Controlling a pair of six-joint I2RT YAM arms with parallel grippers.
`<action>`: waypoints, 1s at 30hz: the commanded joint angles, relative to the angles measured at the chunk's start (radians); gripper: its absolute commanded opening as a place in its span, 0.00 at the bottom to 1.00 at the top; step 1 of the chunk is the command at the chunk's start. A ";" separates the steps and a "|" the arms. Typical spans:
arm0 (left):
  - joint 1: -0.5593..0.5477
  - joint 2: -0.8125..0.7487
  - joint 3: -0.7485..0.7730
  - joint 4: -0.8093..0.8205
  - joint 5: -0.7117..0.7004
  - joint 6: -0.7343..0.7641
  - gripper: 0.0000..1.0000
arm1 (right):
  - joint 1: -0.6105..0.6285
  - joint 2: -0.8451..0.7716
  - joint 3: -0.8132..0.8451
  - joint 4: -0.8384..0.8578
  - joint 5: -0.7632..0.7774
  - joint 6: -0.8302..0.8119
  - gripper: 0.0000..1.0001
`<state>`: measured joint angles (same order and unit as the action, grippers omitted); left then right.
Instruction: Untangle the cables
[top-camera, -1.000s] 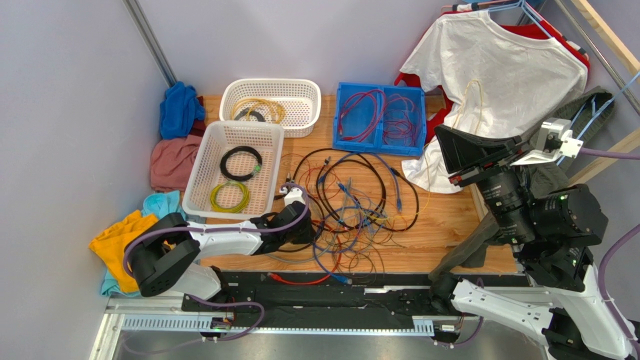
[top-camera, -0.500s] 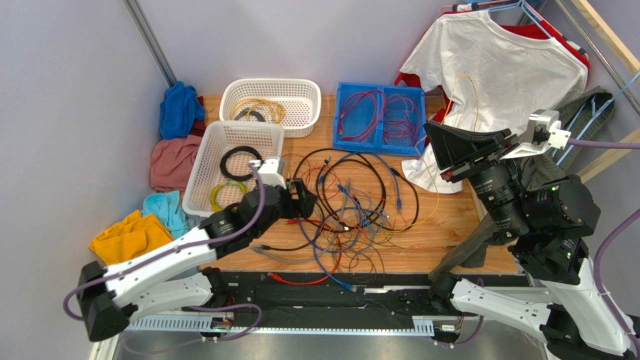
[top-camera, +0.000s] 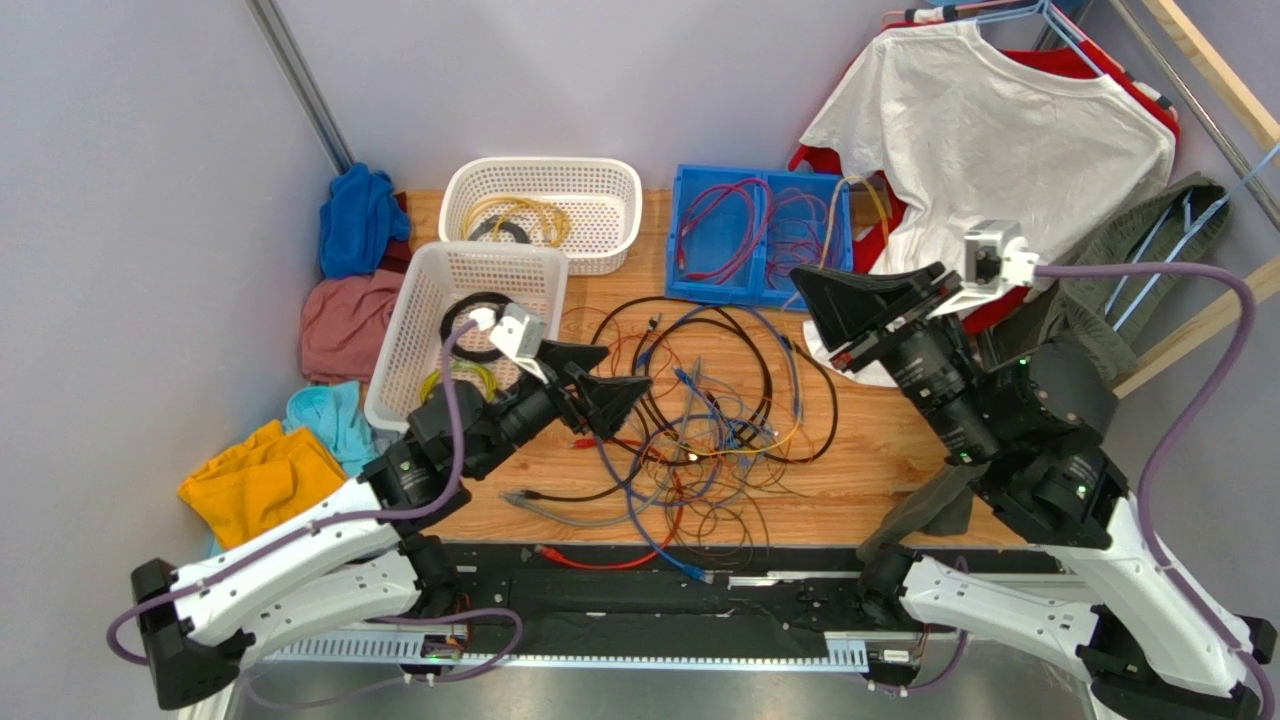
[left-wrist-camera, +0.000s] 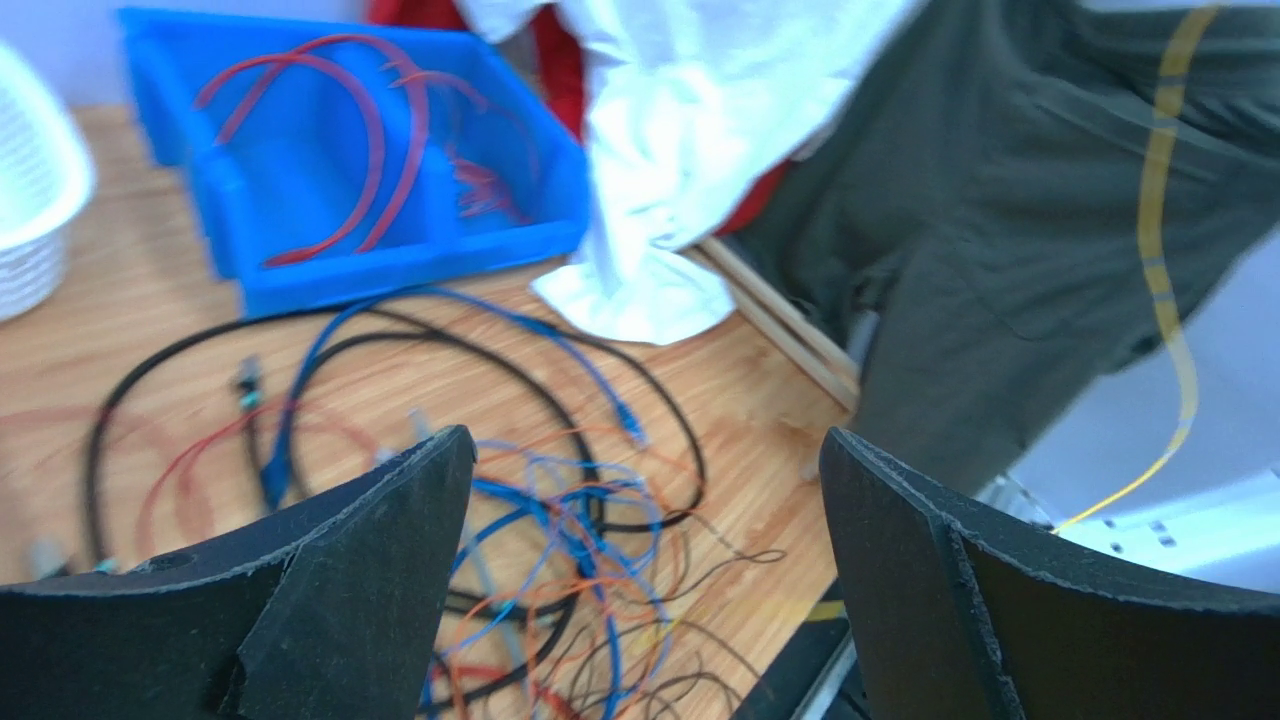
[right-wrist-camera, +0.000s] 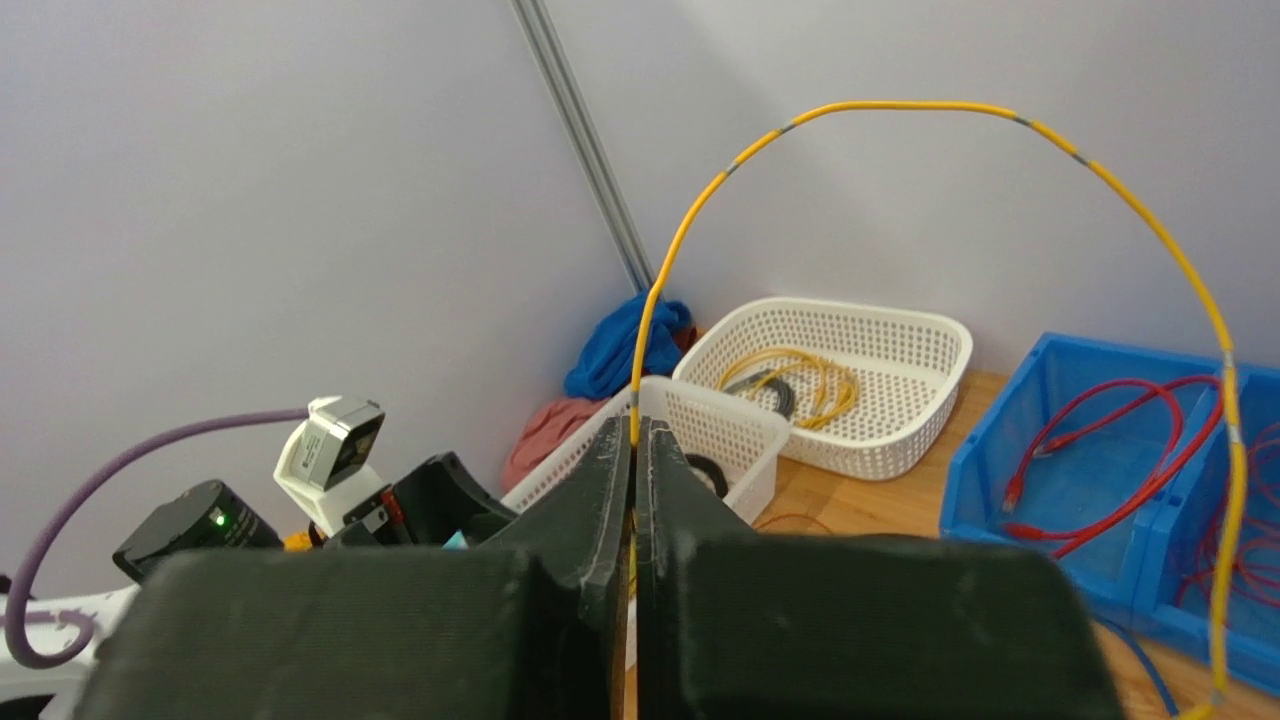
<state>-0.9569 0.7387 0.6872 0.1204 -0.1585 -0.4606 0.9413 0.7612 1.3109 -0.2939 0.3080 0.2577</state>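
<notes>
The cables (top-camera: 706, 428) lie in a loose tangle of black, blue, red and orange wires on the wooden table, also in the left wrist view (left-wrist-camera: 556, 510). My left gripper (top-camera: 609, 398) hovers over the tangle's left side, jaws wide open with nothing between them (left-wrist-camera: 643, 450). My right gripper (top-camera: 819, 293) is raised near the blue bin, shut on a thin yellow cable (right-wrist-camera: 902, 105). That cable arcs up from the closed jaws (right-wrist-camera: 634, 428) and drops down on the right.
A white basket (top-camera: 394, 360) holds black and yellow-green coils. A second white basket (top-camera: 541, 165) and a blue bin (top-camera: 721, 293) with red cables stand at the back. Cloths (top-camera: 346, 323) pile at the left. A white T-shirt (top-camera: 992, 135) hangs at the right.
My left gripper has opened and risen almost straight up over the tangle. My right arm has moved left with the yellow cable in its jaws.
</notes>
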 joint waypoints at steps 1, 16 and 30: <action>-0.043 0.129 0.037 0.243 0.211 0.094 0.95 | -0.002 0.033 -0.041 0.025 -0.070 0.066 0.00; -0.117 0.389 0.055 0.616 0.468 0.142 0.96 | -0.001 0.062 -0.099 0.047 -0.138 0.115 0.00; -0.155 0.610 0.066 0.840 0.499 0.059 0.97 | 0.004 0.066 -0.117 0.044 -0.156 0.132 0.00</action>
<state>-1.1091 1.3285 0.7483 0.8116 0.3210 -0.3676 0.9413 0.8429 1.1900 -0.2722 0.1619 0.3817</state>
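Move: The left hand, open and empty, has the hanging strand of the yellow cable some 21 cm to its right and about 5 cm back, near its own height. That strand hangs roughly 20 cm below the right hand, about 4 cm back and 4 cm to its left. The cable pile on the table lies about 31 cm below the left hand, 9 cm right and 2 cm ahead; the blue tray is about 27 cm ahead, 17 cm right and 29 cm below. Rightward and somewhat back, the left hand sweeps about 17 cm over the cable pile towards the yellow cable's hanging strand, turning some 35 degrees clockwise until its wide-open fingers point nearly straight right. The right hand, still pinching the yellow cable, brings it down and to the left by 6 to 7 cm each, mostly early on, then eases off. ##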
